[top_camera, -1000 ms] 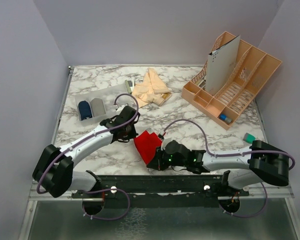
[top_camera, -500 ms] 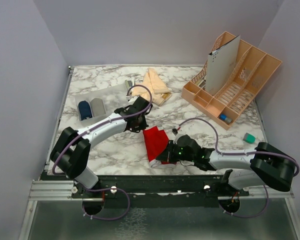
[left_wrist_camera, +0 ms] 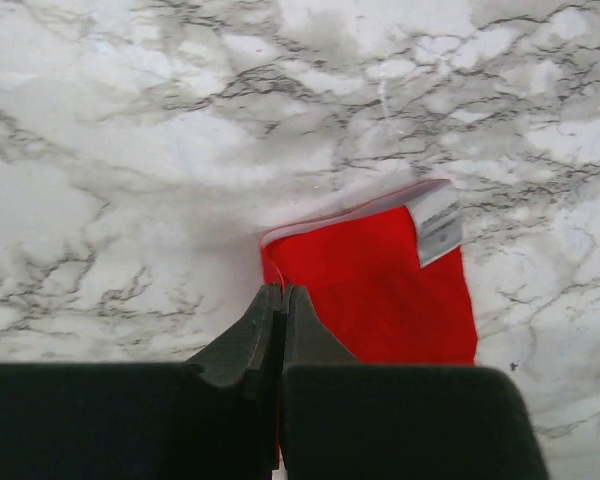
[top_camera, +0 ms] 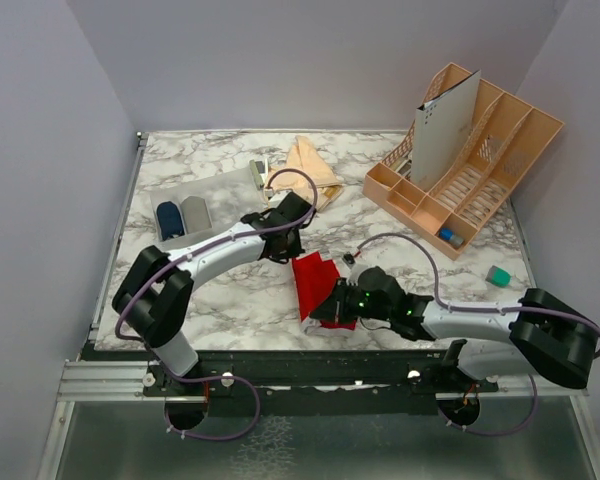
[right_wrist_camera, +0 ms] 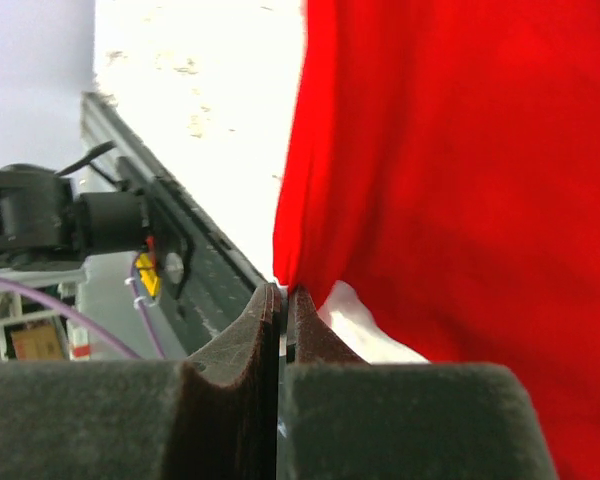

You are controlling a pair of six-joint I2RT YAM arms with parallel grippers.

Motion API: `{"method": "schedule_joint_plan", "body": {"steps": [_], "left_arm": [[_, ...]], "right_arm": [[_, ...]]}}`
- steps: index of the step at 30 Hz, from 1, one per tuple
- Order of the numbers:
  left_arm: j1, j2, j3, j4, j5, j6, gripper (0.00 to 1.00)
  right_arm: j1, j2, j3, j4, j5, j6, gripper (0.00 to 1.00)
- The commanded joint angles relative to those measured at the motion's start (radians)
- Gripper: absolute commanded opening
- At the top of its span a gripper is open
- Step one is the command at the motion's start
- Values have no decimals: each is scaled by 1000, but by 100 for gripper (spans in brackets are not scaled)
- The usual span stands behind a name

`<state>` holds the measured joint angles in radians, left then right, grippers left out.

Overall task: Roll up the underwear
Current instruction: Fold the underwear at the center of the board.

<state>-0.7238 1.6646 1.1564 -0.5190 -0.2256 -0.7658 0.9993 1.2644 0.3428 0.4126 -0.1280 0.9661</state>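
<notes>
The red underwear (top_camera: 316, 283) is held up above the marble table near its front edge. Its white trim and tag (left_wrist_camera: 438, 222) face away from me in the left wrist view. My left gripper (top_camera: 292, 250) is shut on the garment's far left corner (left_wrist_camera: 280, 292). My right gripper (top_camera: 327, 311) is shut on its near edge, and the red cloth (right_wrist_camera: 450, 170) hangs taut from the fingertips (right_wrist_camera: 285, 290). Peach-beige underwear (top_camera: 306, 172) lies in a loose pile at the back of the table.
A grey tray (top_camera: 212, 192) at the back left holds a dark blue bundle (top_camera: 168, 218) and a grey one (top_camera: 193, 212). A peach desk organiser (top_camera: 460, 160) with a white sheet stands at the back right. A small teal object (top_camera: 497, 274) lies by the right edge.
Both grippers have moved to the right with the red underwear held between them. The left arm has stretched out further across the table.
</notes>
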Motion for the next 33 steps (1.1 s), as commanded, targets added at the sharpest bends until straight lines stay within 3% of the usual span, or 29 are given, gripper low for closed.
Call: {"method": "schedule_joint_plan", "body": {"steps": [1, 11, 17, 27, 33], "left_arm": [[61, -127, -107, -4, -71, -2, 0], [301, -455, -351, -38, 7, 36, 0], [367, -580, -402, -129, -6, 58, 0], [356, -477, -318, -112, 66, 78, 0], [305, -380, -247, -73, 68, 68, 0]], "right_arm": [[6, 60, 119, -31, -141, -118, 0], [147, 317, 360, -43, -197, -159, 0], [211, 439, 478, -38, -235, -147, 0], [167, 379, 350, 78, -137, -37, 0], [70, 380, 233, 256, -203, 56, 0]]}}
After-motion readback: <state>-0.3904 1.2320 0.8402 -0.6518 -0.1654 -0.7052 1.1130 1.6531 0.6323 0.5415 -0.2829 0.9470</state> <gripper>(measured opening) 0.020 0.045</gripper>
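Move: Both closed hands already hold the folded red underwear: its middle lies about 10 cm back and 8 cm right of the left hand, and from the right hand about 9 cm ahead and 3 cm right, a few centimetres below both. From the left hand, the clear tray sits roughly 15 cm ahead and 24 cm left, and the peach cloth some 26 cm ahead and 2 cm right. The front table edge is some 8 cm straight back of the right hand. Keeping their pinches on the underwear's far and near ends, both hands sweep it together to the left over the bare marble, the left hand about 17 cm and the right about 13 cm, drawing some 5 cm back and turning roughly 20 degrees counter-clockwise, the right hand rising a little early on. Then both swing back to the right and forward, the left by only a couple of centimetres and the right by about 4 while it sinks again, each undoing part of its turn. ##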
